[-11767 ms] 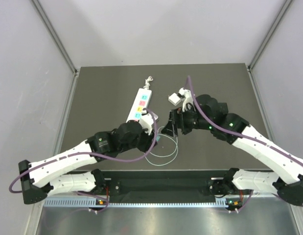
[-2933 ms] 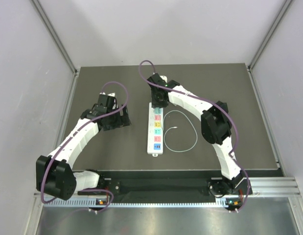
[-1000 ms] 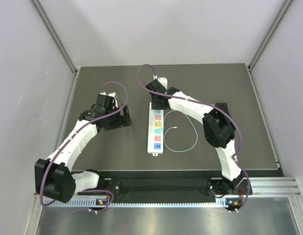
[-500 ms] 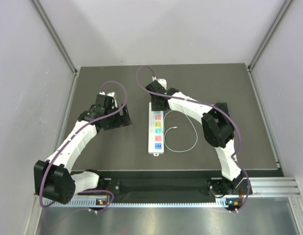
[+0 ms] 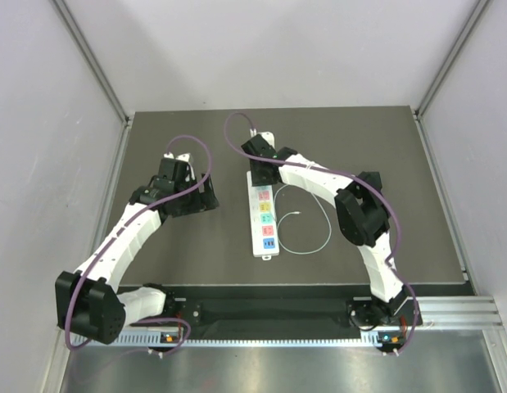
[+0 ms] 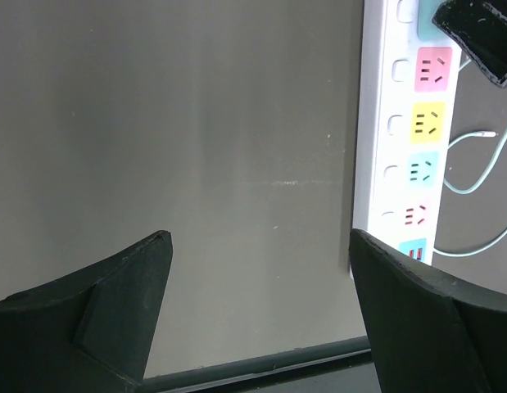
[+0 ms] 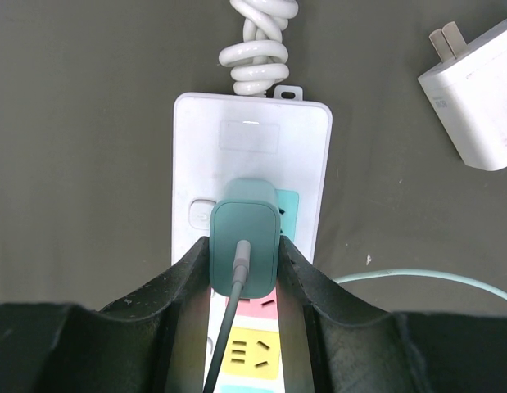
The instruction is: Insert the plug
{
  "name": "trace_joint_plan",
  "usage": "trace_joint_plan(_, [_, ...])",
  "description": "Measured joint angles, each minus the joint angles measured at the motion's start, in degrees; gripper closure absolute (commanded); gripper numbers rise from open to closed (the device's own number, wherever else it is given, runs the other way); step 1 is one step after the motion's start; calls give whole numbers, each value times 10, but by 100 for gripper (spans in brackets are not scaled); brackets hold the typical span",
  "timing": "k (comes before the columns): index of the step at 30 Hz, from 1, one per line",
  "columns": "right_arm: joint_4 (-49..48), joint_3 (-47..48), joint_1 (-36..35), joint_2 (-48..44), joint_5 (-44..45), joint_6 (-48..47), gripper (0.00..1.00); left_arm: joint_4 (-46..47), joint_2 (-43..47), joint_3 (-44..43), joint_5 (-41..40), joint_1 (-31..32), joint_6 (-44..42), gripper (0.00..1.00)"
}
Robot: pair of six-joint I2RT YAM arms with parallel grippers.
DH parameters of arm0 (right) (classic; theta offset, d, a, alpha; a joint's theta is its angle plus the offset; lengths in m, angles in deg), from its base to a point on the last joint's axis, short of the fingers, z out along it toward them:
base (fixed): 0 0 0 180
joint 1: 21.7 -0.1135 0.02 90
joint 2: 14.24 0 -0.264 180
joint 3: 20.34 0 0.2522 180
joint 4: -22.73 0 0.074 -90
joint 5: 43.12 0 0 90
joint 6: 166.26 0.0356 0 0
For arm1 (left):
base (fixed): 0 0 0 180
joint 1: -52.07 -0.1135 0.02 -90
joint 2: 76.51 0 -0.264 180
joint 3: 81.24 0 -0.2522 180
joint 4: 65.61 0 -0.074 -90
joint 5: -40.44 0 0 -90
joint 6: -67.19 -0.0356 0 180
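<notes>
The teal-green plug [image 7: 245, 237] stands upright on the teal socket at the far end of the white power strip [image 7: 251, 147], and how deep it sits I cannot tell. My right gripper [image 7: 243, 250] is shut on the plug's two sides, and its cable [image 7: 228, 327] runs back between the fingers. From above, the right gripper [image 5: 260, 164] covers the far end of the strip [image 5: 264, 217]. My left gripper [image 5: 205, 195] hangs open over bare table left of the strip, holding nothing. The left wrist view shows the strip [image 6: 405, 123] to the right of the open left gripper [image 6: 261, 254].
A small white square adapter block [image 7: 478, 102] lies just beyond the strip's far right corner. The strip's own coiled white cord [image 7: 257, 45] sits at its far end. The plug's thin cable [image 5: 314, 237] loops on the mat right of the strip.
The right gripper with the plug has moved only a little and come down, and the strip's near end has swung a little to the right. The left arm has moved well to the left.
</notes>
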Motion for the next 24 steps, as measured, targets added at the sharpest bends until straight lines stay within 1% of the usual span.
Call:
trace_joint_plan(9, [-16,-11,-5,-4,10,-14,100,0,3,0,-16,0,0,6])
trace_joint_plan(10, [-16,-12,-5,-4,10,-16,99,0,4,0,-17,0,0,6])
trace_joint_plan(13, [-15,-11,-5,-5,8,-21,75,0,8,0,-19,0,0,5])
trace_joint_plan(14, [-12,-9,-5,-5,8,-22,64,0,9,0,-19,0,0,5])
trace_joint_plan(16, [0,2,-5,-3,6,-24,56,0,10,0,-20,0,0,5])
trace_joint_plan(17, [14,8,-5,-1,1,-26,50,0,11,0,-20,0,0,5])
trace_joint_plan(19, [43,19,-5,5,-7,-31,43,0,14,0,-19,0,0,5])
trace_joint_plan(20, [57,25,-4,7,-10,-33,38,0,15,0,-19,0,0,5])
trace_joint_plan(24, [97,66,3,7,-20,-43,31,0,20,1,-19,0,0,5])
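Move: The plug is between the right fingers, practically at the hand point, with the power strip's farthest teal outlet some 4 cm straight below. The pink outlet lies about 3 cm back and 4 cm below the hand; the white adapter sits roughly 8 cm to its right, 5 cm ahead and 4 cm below. From the idle left hand, the plug is about 11 cm ahead, 14 cm to the right and 8 cm lower. The right fingers keep their pinch on the plug over the far teal outlet, the hand all but still for the first half second. Then they open to about twice their gap and let go, the hand easing back about 1.5 cm and slightly right before rising about as far, clear of the plug. ##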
